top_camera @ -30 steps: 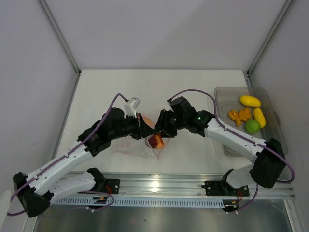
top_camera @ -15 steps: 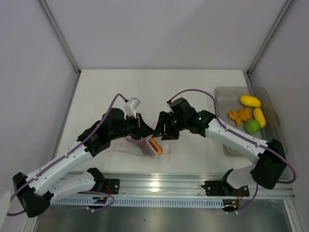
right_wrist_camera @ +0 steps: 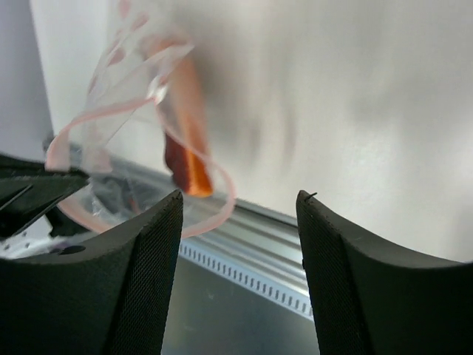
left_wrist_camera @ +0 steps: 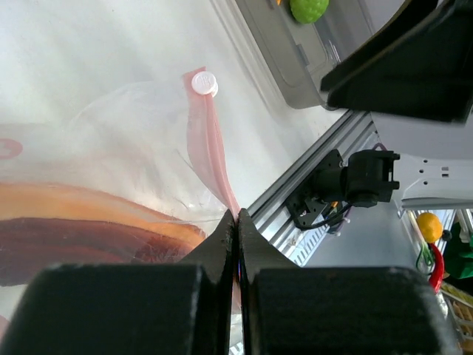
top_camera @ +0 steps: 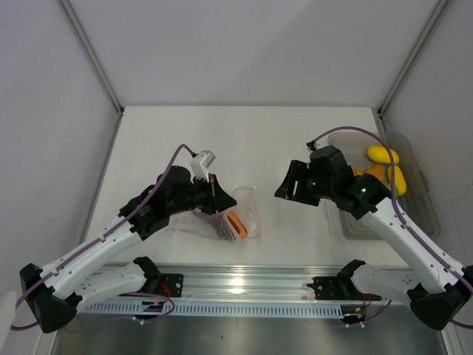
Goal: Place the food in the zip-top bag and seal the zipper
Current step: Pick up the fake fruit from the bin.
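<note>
The clear zip-top bag (top_camera: 247,211) lies at the table's middle front with its mouth open. My left gripper (top_camera: 217,194) is shut on the bag's pink zipper (left_wrist_camera: 209,151), pinching the strip at the fingertips (left_wrist_camera: 237,216). An orange and reddish-brown piece of food (top_camera: 236,224) rests inside the bag (left_wrist_camera: 89,225). To the right of the bag hangs my right gripper (top_camera: 287,189), open and empty (right_wrist_camera: 240,203). It faces the bag's mouth and the piece inside (right_wrist_camera: 188,166). Two yellow pieces (top_camera: 381,154) lie in the tray, and a green lime (left_wrist_camera: 309,9) shows there too.
A rigid grey-clear tray (top_camera: 423,218) stands at the right edge of the table, partly covered by my right arm. A metal rail (top_camera: 244,285) runs along the near edge. White walls close in the table on the left, back and right.
My right gripper opened and let go of the reddish-brown piece, which now lies in the bag. It then drew back to the right, toward the tray. The left gripper kept its hold.
</note>
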You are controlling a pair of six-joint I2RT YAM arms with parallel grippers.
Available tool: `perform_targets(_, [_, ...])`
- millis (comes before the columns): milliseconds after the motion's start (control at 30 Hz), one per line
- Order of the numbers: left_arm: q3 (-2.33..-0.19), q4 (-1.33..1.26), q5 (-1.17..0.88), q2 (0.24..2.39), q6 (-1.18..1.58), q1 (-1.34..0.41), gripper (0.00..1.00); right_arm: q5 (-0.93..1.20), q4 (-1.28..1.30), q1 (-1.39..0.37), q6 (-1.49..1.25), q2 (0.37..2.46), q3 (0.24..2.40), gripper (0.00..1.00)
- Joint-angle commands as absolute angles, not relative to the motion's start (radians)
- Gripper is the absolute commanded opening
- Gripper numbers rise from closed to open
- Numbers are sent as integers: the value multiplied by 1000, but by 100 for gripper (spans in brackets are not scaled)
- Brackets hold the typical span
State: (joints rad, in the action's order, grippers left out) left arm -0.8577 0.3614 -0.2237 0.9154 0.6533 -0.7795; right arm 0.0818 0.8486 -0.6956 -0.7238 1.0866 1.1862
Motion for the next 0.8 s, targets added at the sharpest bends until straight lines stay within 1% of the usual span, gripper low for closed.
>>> perform_targets(0, [-850,342,-238,894,618,-784,1,12,954,-583,-634,1037,1216,65])
perform_targets(67, [-844,336,-239,888,608,-785,1,0,980,-530,-609,1019,1218,70])
perform_targets(100, [-841,331,-241,884,606,-784,1,-18,988,-475,-592,1005,1219,75])
perform_targets(133, [-839,325,-241,879,603,-784,1,-65,1003,-447,-588,997,1220,76])
perform_targets(167, [-835,321,-247,877,595,-785,1,-87,1008,-418,-584,991,1220,80])
perform_targets(200, [-833,318,-258,876,591,-784,0,-109,1012,-390,-584,977,1213,86])
perform_targets(233, [-834,314,-262,876,586,-785,1,-126,1012,-336,-586,970,1209,99])
perform_targets(300, [-838,314,-268,877,577,-784,0,-156,997,-279,-580,954,1197,99])
perform_targets(333, [-838,318,-276,877,572,-785,1,-158,989,-221,-580,942,1183,99])
perform_targets(400, [-850,325,-284,880,561,-784,1,-146,954,-164,-580,940,1167,99])
perform_targets(500, [-864,333,-301,887,552,-784,1,-159,919,-60,-616,974,1137,99])
perform_targets(667, [-887,365,-336,910,543,-784,0,-270,864,84,-742,1078,1059,99])
perform_targets(767, [-896,380,-336,919,541,-784,1,-319,803,133,-798,1109,993,99])
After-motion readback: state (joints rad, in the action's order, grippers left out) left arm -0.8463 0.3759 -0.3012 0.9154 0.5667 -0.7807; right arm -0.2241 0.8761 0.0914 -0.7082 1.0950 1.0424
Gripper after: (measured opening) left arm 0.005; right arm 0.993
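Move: Over in the clear bin, the orange fruit lies about 36 cm to the right hand's right, 19 cm ahead and 21 cm below. Counted from that hand at much the same depth, the green lime is 41 cm right and 12 ahead, the near yellow fruit 46 right and 17 ahead, the far yellow fruit 43 right and 29 ahead. From the left hand, the orange fruit is some 47 cm right, 21 ahead and 21 below. Swinging away from the bag towards the fruit bin, the empty right hand sweeps some 26 cm right and about 7 cm forward, nearly level until it starts sinking late over the bin's left side. Its wrist turns roughly 55 degrees clockwise and the part-open fingers spread fully. The left fingers stay shut on the bag's rim, easing back slightly. ##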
